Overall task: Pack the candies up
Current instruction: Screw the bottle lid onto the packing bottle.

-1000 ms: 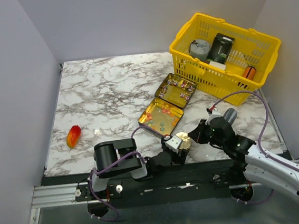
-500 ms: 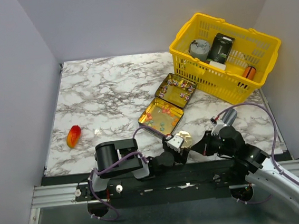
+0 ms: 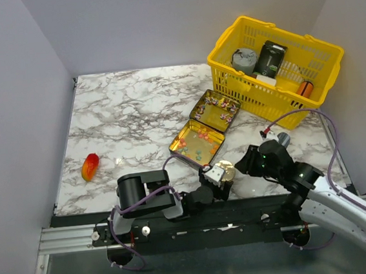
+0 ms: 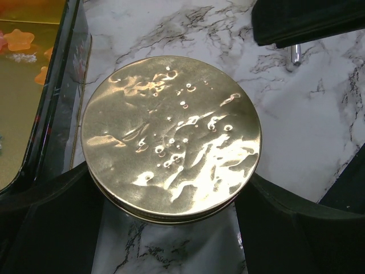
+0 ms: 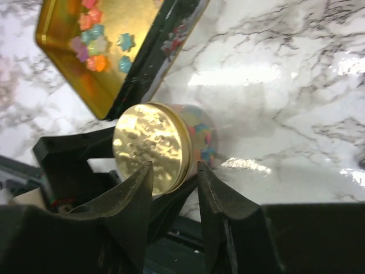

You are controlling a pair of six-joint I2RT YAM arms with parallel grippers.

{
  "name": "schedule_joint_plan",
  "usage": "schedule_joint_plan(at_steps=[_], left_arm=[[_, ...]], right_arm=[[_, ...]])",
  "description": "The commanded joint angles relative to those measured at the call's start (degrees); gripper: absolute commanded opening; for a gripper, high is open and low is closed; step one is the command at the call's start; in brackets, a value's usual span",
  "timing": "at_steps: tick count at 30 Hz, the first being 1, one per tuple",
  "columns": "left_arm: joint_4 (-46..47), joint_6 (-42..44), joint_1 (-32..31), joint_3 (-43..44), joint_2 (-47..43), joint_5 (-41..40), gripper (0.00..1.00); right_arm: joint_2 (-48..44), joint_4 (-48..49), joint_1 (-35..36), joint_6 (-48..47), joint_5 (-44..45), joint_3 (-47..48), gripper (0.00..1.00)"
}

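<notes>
A small jar with a gold lid lies near the table's front edge. My left gripper is shut on it. In the left wrist view the lid fills the frame between my black fingers. Colourful candies show through the jar's glass. An open gold tin behind it holds more candies, and its other half holds purple and pink ones. My right gripper is open just right of the jar; its fingertips straddle the lid's edge without touching.
A yellow basket at the back right holds a grey tin, a dark box and an orange cylinder. An orange-red lump lies at the front left. The tin's edge is close to the jar's left.
My right gripper drew back toward the front edge, then came forward again to the jar's lid. The left gripper and jar have not moved.
</notes>
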Motion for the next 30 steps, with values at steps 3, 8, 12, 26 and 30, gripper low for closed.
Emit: schedule_joint_plan(at_steps=[3, 8, 12, 26, 30], left_arm=[[-14.18, -2.82, -0.87, -3.33, 5.16, 1.98, 0.67], [-14.44, -2.82, -0.96, -3.41, 5.24, 1.54, 0.67], [-14.27, -2.82, -0.96, -3.59, 5.16, 1.63, 0.67], [-13.65, -3.17, -0.87, -3.5, 5.77, 1.19, 0.67], [-14.62, -3.44, -0.96, -3.33, 5.68, 0.4, 0.67]], right_arm=[[10.49, 10.33, 0.18, -7.38, 8.96, 1.31, 0.4], [13.92, 17.62, 0.18, -10.11, 4.57, -0.27, 0.35], [14.01, 19.92, 0.18, -9.58, 3.34, -1.68, 0.36], [19.99, 21.68, 0.18, -8.71, -0.7, -3.87, 0.18], [17.62, 20.54, 0.18, -7.21, -2.63, -6.24, 0.1]])
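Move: The bottle lid sits about 5 cm to the left of my right hand, 1 cm ahead and 4 cm below it. The open tin of star candies is some 12 cm ahead, 14 cm left and 10 cm below my right hand; the tin of wrapped candies is about 24 cm ahead and 7 cm left, equally low. My left hand is already round the bottle, with the lid straight above its hand point by about 4 cm. My right hand comes back for another go at the lid: forward and down first, then left across to its forward rim, dipping again at the end, about 4 cm forward and 3 cm each left and down in all. I narrow its half-open fingers until they are nearly shut, bringing a fingertip onto the rim. My left hand stays put, still holding the bottle. ##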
